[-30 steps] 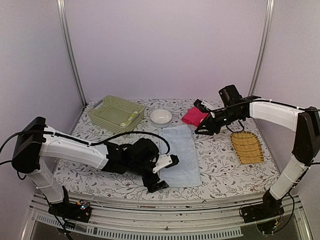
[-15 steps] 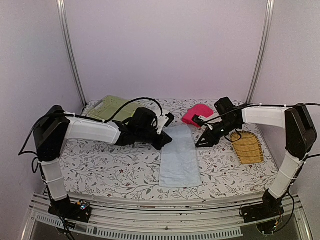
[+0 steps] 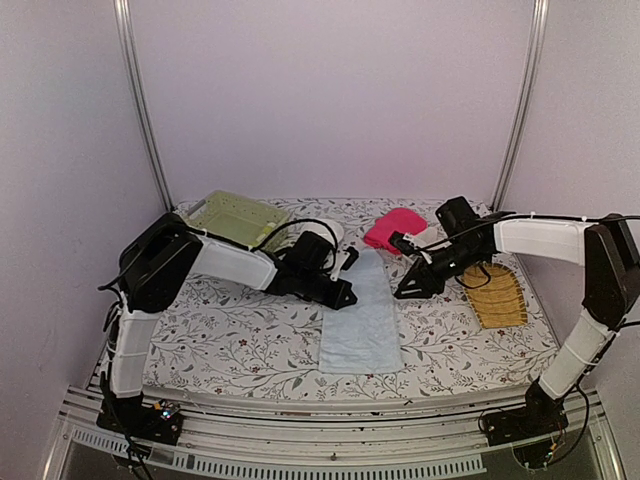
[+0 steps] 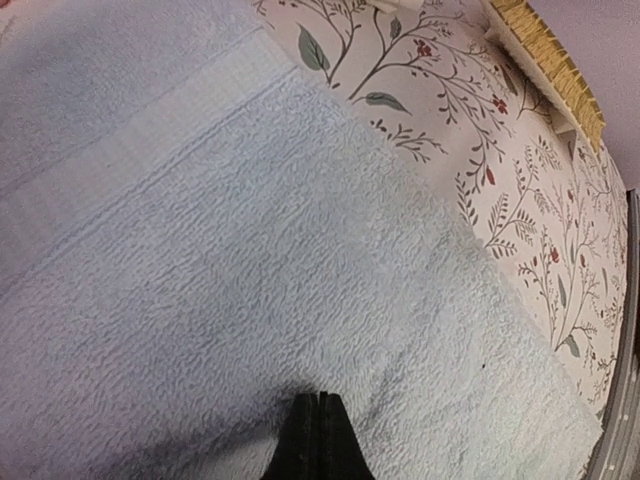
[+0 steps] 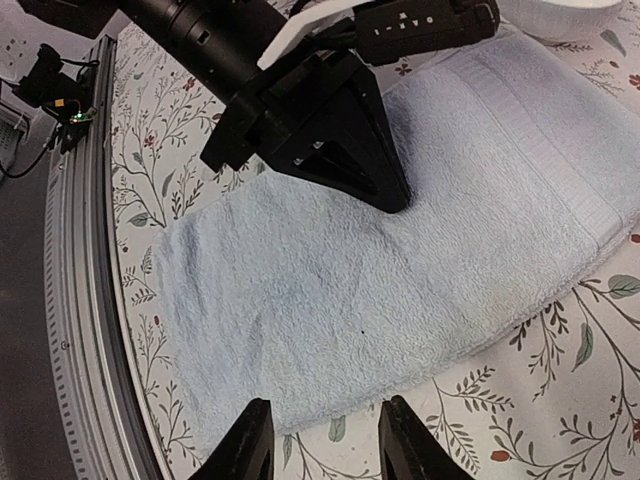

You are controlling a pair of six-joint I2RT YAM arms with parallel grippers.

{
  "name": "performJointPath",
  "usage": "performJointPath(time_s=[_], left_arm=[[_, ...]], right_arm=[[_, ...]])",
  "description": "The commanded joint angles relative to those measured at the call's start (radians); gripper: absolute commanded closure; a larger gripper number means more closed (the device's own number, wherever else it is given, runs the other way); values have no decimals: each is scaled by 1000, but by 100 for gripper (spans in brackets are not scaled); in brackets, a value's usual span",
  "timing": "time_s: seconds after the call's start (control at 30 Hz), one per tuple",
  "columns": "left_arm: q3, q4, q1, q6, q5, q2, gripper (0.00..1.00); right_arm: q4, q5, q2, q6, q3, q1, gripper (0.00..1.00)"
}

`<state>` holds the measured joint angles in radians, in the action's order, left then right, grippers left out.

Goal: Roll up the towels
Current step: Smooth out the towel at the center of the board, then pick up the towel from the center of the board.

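A pale blue towel [image 3: 360,318] lies as a long folded strip in the middle of the table. My left gripper [image 3: 347,297] is shut, and its tips [image 4: 318,402] press down on the towel [image 4: 250,230] near its left edge, with nothing between the jaws. My right gripper [image 3: 402,290] hangs open just off the towel's right edge. In the right wrist view its fingers [image 5: 250,440] straddle the edge of the towel [image 5: 400,270], with the left gripper [image 5: 392,197] on the cloth beyond. A bright pink towel [image 3: 394,227] lies bunched at the back.
A pale green basket [image 3: 237,215] stands at the back left. A yellow slatted tray [image 3: 495,296] lies at the right, also seen as the tray [image 4: 545,60]. A white bowl [image 5: 560,12] sits behind the blue towel. The table's metal front rail [image 5: 80,280] is close by.
The left arm swung from the front to the towel's far left edge and its jaws closed. The blue towel lies as narrow as before. The right gripper came down from the pink towel.
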<state>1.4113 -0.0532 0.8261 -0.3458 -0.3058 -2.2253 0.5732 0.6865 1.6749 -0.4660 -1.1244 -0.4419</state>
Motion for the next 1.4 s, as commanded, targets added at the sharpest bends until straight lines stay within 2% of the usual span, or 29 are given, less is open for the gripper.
performJointPath(time_s=[0.0,0.13,0.27,0.47,0.67,0.77,0.87,1.0,1.1,1.37], left_arm=[[-48,-17,-1,-15,-9,86,100],[-167,-150,13,-2,-28,207,100],[-170,-83,34,36,-113,222,100],[-324,-97,104,176,-59,362,100],[-378,-46,166,237,-21,404,95],[-400,-29,205,279,17,420,85],[-418,-18,241,318,39,435,68],[-441,21,307,402,92,464,51],[-430,75,327,453,110,454,48],[-404,208,332,543,83,413,50]], right_arm=[[-25,85,-30,-16,10,3,61],[-21,90,-24,-16,23,4,61],[-17,88,-55,-24,51,3,62],[-32,-39,-126,-82,103,-23,61],[-36,-121,-38,-63,66,-23,62],[-37,-142,36,-50,17,-23,62],[-36,-153,101,-51,-51,-23,63],[-29,-163,170,-47,-136,-23,63],[-31,-164,223,-41,-163,-24,63],[-37,-215,319,-9,-194,-23,64]])
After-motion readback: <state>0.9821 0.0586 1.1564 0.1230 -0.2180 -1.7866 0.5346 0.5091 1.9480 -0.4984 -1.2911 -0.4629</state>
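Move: The closed left fingers rest on the light-blue towel, its middle some 3 cm back and 3 cm to their right; its near edge lies about 20 cm back and 2 cm right, and the white bowl about 23 cm ahead and 6 cm left. The right hand hovers about 9 cm above the board: the towel's right edge is 5 cm ahead and 1 cm left, the pink towel some 30 cm straight ahead, the bamboo mat 6 cm ahead and 22 cm right. The shut left fingertips lift off the middle of the light-blue towel, rising about 7 cm, then travel back some 20 cm to its near edge, sinking again, half opening and swinging about 35 degrees clockwise. The half-open right hand first eases slightly back, then goes forward and down to the towel's right edge, ending about 6 cm lower; its touch there can't be made out. ##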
